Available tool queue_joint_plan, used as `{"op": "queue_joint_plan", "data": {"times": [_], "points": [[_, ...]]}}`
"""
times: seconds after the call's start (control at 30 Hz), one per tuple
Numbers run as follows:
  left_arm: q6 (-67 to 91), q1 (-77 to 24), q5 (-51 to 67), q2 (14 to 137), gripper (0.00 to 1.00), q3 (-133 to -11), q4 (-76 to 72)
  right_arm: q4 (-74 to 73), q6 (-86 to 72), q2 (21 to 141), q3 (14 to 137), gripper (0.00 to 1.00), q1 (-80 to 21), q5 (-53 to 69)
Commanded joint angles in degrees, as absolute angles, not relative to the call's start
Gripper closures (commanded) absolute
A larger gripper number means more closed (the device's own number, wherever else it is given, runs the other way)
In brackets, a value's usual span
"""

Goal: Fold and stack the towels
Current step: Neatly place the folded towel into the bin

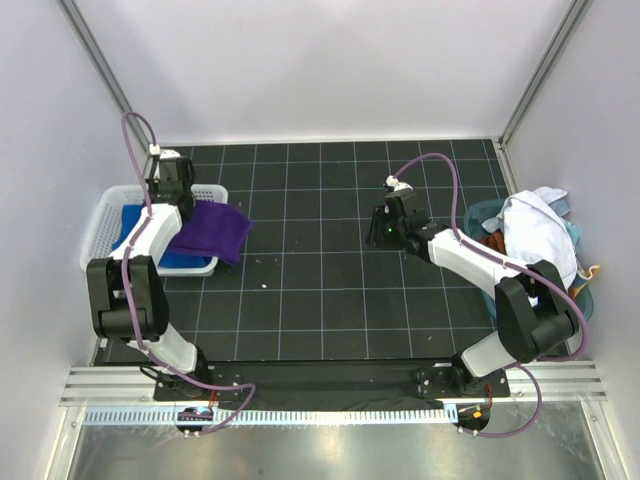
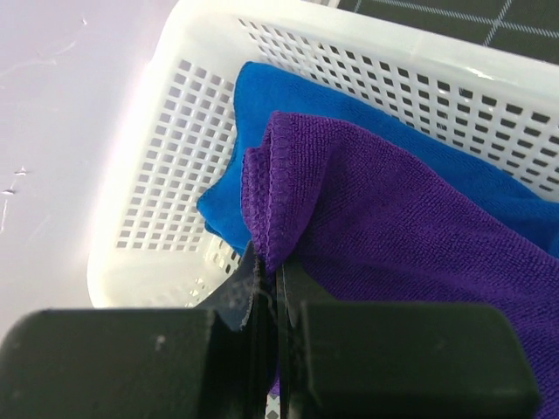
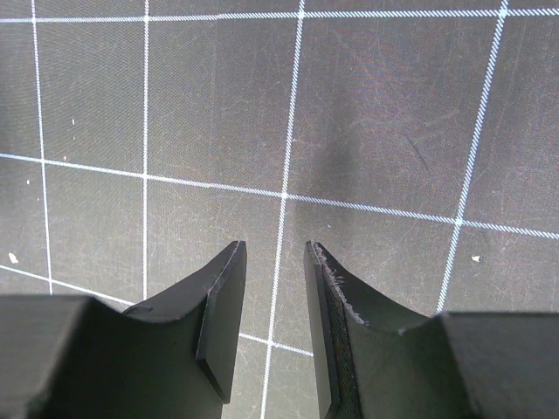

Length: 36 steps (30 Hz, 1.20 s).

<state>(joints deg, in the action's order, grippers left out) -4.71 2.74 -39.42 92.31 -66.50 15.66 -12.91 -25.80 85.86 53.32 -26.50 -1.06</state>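
A purple towel point(image 1: 215, 230) hangs out of the white basket point(image 1: 105, 215) onto the black mat. In the left wrist view my left gripper point(image 2: 271, 266) is shut on a folded edge of the purple towel point(image 2: 393, 227), over the basket's inside. Under it lies a blue towel point(image 2: 288, 96), which the top view shows in the basket as a blue towel point(image 1: 135, 225). My left gripper point(image 1: 172, 190) sits over the middle of the basket. A white towel point(image 1: 535, 235) is heaped at the far right. My right gripper point(image 1: 383, 228) hovers over the mat, and the wrist view shows the right gripper point(image 3: 275, 249) open with nothing between its fingers.
The white towel rests in a teal tub point(image 1: 480, 215) by the right wall, with something brown and orange beside it. The perforated basket wall point(image 2: 166, 148) stands close to the left wall. The gridded mat point(image 1: 320, 290) spans the space between the two arms.
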Motion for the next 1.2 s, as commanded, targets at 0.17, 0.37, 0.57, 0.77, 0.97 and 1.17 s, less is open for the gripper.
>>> {"op": "queue_joint_plan", "data": {"times": [0.17, 0.37, 0.57, 0.77, 0.97, 1.17], "points": [[-3.1, 5.3, -40.6, 95.6, 1.0, -70.3, 9.9, -10.5, -25.1, 83.1, 52.8, 0.59, -26.5, -0.7], [-2.6, 8.1, -40.2, 100.2, 1.0, -71.6, 7.2, -10.3, -25.1, 82.6, 52.5, 0.59, -26.5, -0.7], [-1.1, 12.2, -38.8, 105.4, 1.0, -75.1, 6.8, -10.1, -25.2, 82.4, 52.2, 0.6, -26.5, -0.7], [2.6, 17.0, -35.8, 108.3, 0.97, -75.8, 6.6, -10.1, -25.0, 82.4, 52.1, 0.59, -26.5, -0.8], [4.6, 17.5, -34.7, 108.4, 0.8, -76.4, 6.7, -10.1, -25.0, 82.4, 52.1, 0.6, -26.5, -0.9], [7.0, 17.5, -34.5, 106.3, 0.62, -77.9, 7.5, -10.0, -25.0, 82.3, 52.1, 0.59, -26.5, -0.9]]}}
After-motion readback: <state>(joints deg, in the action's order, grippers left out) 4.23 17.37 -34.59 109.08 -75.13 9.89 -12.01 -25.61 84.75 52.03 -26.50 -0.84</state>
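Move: The left hand holds the purple towel's left edge high over the bin, the bin's middle about 4 cm back, level sideways and some 10 cm below. The blue towel already in it is centred roughly 5 cm back, 2 cm to the right and 12 cm down. From the idle right hand the bin's middle is about 49 cm left, 1 cm ahead and 6 cm lower. Left hand carries the purple towel about 10 cm left and 7 cm down into the bin, then opens. ##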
